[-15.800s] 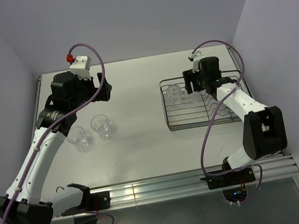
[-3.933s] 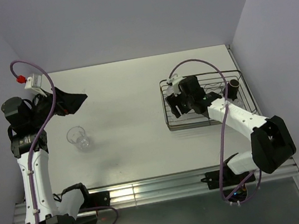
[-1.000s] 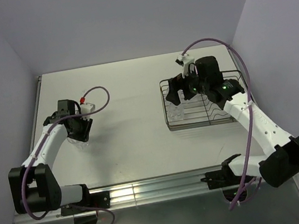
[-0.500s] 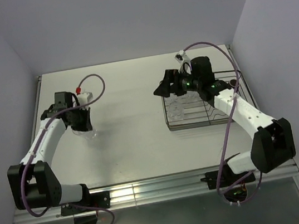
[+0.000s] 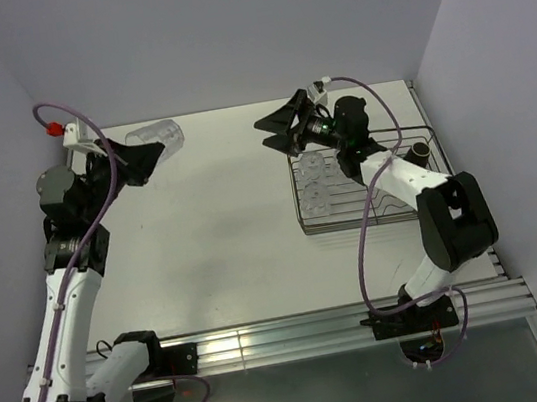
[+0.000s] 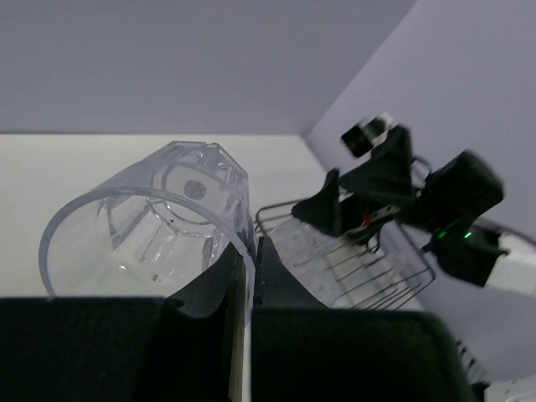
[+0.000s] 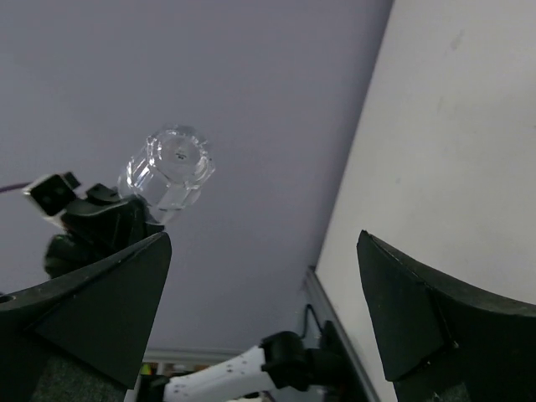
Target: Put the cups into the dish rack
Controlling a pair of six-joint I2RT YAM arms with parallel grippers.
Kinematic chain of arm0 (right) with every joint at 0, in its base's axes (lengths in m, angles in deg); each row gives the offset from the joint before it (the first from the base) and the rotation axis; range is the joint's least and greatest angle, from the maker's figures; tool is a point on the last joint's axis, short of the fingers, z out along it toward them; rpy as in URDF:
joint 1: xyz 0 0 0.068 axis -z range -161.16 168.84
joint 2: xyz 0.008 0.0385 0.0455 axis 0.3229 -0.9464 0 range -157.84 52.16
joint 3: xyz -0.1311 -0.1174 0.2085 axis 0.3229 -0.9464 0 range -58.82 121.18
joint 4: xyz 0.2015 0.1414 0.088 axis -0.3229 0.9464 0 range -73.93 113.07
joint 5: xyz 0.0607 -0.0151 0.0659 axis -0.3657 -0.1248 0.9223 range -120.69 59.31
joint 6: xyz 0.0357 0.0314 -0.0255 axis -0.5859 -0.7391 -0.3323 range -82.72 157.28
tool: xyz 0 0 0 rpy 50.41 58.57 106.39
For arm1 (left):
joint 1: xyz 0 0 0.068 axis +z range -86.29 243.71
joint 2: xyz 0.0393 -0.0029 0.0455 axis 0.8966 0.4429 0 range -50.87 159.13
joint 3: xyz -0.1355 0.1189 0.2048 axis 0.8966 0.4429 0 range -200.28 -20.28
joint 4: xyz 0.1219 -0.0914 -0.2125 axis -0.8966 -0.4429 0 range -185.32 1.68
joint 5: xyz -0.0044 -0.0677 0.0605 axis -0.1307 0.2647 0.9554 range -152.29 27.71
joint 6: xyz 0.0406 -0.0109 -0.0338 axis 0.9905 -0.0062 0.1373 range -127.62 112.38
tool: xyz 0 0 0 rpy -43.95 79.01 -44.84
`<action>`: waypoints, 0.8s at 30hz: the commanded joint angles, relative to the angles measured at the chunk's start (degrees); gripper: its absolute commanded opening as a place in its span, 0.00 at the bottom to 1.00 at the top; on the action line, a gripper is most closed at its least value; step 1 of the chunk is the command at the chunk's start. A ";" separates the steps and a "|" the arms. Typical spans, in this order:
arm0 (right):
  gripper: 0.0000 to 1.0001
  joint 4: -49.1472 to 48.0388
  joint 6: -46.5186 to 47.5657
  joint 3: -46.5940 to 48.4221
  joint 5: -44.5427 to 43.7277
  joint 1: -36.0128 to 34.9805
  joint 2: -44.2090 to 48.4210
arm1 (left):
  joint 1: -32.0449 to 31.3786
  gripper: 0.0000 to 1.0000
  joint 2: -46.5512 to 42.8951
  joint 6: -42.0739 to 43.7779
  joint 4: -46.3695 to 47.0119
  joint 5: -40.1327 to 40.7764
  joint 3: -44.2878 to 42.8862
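Note:
My left gripper (image 5: 143,153) is raised high over the table's far left, shut on the rim of a clear faceted cup (image 5: 157,137). In the left wrist view the cup (image 6: 159,216) lies tilted with its wall pinched between the fingers (image 6: 218,285). The dish rack (image 5: 406,209) stands at the right with two clear cups (image 5: 311,167) in its left end and a dark brown mug (image 5: 421,151) at its right. My right gripper (image 5: 268,132) hangs open above the rack's far left corner, pointing left and holding nothing. Its wrist view shows the held cup (image 7: 167,170) across the table.
The white table (image 5: 230,217) has a metal rail along its front edge and walls close behind and on both sides. The left arm's purple cable (image 5: 85,122) loops above its wrist.
My left gripper closed on the cup on the table, then lifted it up and toward the back. My right gripper swung from over the rack to point left.

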 commanded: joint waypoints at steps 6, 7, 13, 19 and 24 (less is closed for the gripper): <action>1.00 -17.28 -18.58 7.99 -5.14 -3.99 -4.25 | -0.78 0.00 2.08 -26.35 28.42 6.57 7.85; 1.00 -17.28 -19.12 8.52 -6.37 -4.95 -4.60 | -0.78 0.00 2.34 -28.11 30.44 7.36 9.33; 1.00 -16.31 -17.54 11.77 -9.19 -8.30 -7.67 | -1.57 0.00 5.59 -32.34 35.64 5.35 8.03; 1.00 -14.73 -16.67 15.54 -11.04 -10.05 -12.15 | -2.19 0.00 8.14 -32.78 36.96 4.30 6.80; 1.00 -12.97 -14.11 19.95 -11.48 -12.16 -14.97 | -2.63 0.00 8.41 -33.84 37.75 3.86 7.15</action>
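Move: The left fingers still hold the clear cup by its rim, its middle about 4 cm ahead of them and 1 cm left, level with them; the open right gripper it is meant for is some 20 cm to the right, 6 cm ahead and 8 cm lower. From the right hand, the held cup is roughly 21 cm left, 2 cm back and 8 cm up. The far rack cup is about 9 cm right of that hand and 2 cm back, the near rack cup 9 cm right and 9 cm back, both some 23 cm below. Swing the wide-open right gripper about 9 cm left towards the bottom of the held cup, rising some 8 cm before sinking back a little and easing forward, fingertips tilting up. Keep the left fingers shut on the rim, push the cup about 4 cm forward and roll that wrist some 30 degrees, left side down, so its fingers tilt up. Don't touch the cup with the right yet. ##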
